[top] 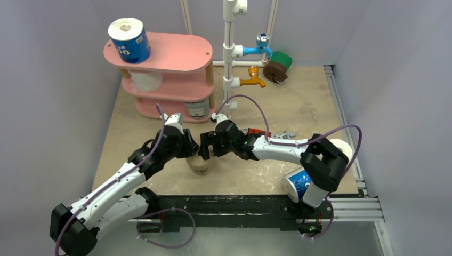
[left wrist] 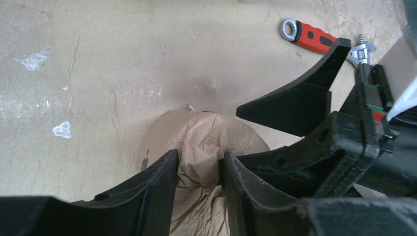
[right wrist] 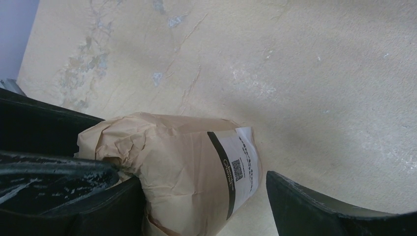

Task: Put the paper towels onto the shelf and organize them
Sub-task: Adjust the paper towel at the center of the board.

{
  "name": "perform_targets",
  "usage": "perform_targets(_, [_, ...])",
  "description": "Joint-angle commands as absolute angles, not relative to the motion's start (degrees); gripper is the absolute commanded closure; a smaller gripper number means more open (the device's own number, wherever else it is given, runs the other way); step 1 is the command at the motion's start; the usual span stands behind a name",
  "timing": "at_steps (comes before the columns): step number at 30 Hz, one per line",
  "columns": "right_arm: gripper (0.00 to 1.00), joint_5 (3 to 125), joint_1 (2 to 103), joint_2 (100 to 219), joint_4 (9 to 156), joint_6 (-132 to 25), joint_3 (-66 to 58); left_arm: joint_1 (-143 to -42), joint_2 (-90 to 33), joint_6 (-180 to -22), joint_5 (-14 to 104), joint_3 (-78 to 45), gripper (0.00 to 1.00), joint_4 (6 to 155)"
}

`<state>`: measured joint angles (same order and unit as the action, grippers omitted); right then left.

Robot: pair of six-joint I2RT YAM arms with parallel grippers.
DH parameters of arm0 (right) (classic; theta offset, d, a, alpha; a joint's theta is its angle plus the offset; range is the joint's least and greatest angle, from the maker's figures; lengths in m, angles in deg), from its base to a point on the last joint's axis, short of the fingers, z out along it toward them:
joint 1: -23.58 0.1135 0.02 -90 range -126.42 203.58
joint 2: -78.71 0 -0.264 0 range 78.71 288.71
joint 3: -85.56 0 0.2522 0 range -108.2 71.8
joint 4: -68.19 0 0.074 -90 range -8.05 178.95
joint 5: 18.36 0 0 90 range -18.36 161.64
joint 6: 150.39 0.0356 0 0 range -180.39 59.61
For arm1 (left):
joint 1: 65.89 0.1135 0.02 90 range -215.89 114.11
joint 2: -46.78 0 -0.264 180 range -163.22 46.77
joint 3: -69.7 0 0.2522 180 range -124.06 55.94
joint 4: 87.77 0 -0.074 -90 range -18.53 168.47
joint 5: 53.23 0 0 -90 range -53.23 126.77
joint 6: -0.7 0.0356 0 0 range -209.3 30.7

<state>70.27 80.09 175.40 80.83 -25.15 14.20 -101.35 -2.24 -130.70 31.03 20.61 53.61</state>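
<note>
A brown-wrapped paper towel roll (top: 200, 165) (right wrist: 187, 167) stands on the table between both arms. My left gripper (top: 193, 153) (left wrist: 199, 169) is partly open around the crumpled top of its wrapper (left wrist: 201, 142). My right gripper (top: 207, 151) (right wrist: 204, 196) is open and straddles the roll's side. One of its fingers touches the wrapper, and the other finger (right wrist: 314, 209) stands clear of the white label. The pink shelf (top: 176, 53) at the back left holds a blue roll (top: 129, 40) on top, a white roll (top: 146, 81) on the middle board and a grey roll (top: 198, 108) at the bottom.
A white pipe frame (top: 230, 53) with blue and orange taps stands beside the shelf. A green roll (top: 283, 59) and a brown roll (top: 275, 72) lie behind it. A red-handled wrench (left wrist: 314, 37) lies right of centre. A blue roll (top: 297, 183) and a white roll (top: 344, 148) sit by my right arm.
</note>
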Motion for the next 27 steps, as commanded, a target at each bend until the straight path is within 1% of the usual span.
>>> perform_targets(1, [0.17, 75.3, 80.4, 177.9, 85.7, -26.4, 13.6, -101.8, 0.0, -131.5, 32.2, 19.4, 0.57, 51.8])
perform_targets(5, [0.17, 75.3, 80.4, 177.1, 85.4, -26.4, 14.0, -101.8, 2.9, -131.8, 32.1, 16.4, 0.44, 48.9])
perform_targets(7, [0.17, 75.3, 80.4, 176.8, 85.5, -26.5, 14.0, -101.8, 4.3, -131.7, 31.3, 14.7, 0.41, 46.8])
perform_targets(9, [0.17, 75.2, 80.4, 176.4, 85.6, -26.6, 14.0, -101.8, 5.5, -131.5, 29.6, 13.0, 0.39, 44.5])
perform_targets(14, [0.16, 74.8, 80.4, 175.5, 85.5, -26.9, 14.0, -100.8, 7.5, -132.1, 23.3, 12.0, 0.39, 40.6])
perform_targets(21, [0.16, 74.2, 80.5, 174.5, 85.2, -27.1, 14.4, -99.6, 3.2, -132.5, 22.5, 13.0, 0.42, 41.9])
perform_targets(27, [0.16, 73.9, 80.4, 174.1, 85.0, -27.3, 14.7, -99.4, -1.2, -132.7, 21.5, 13.1, 0.43, 43.9])
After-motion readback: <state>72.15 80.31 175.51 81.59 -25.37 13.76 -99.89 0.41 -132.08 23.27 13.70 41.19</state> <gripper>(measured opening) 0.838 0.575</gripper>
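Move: Just under the left fingers, which are closed on the crumpled paper at its top, the brown-wrapped paper towel stands with its middle some 7 cm below the left hand, about 2 cm back and 3 cm right. A grey roll sits on the shelf's bottom board about 18 cm ahead of that hand and 1 cm right. The red-handled wrench lies roughly 11 cm ahead and 28 cm right. From the right hand, the towel's middle is about 4 cm left, 1 cm back and 3 cm below. Letting go of the wrapped towel's crumpled top, the left fingers spread while the hand eases back about a centimetre and rises some 6 cm; it then swings nearly 4 cm to the left and sinks about 3 cm on the towel's left, turning slightly counter-clockwise. The right hand stays put, its wide fingers still straddling the towel's upper part. ##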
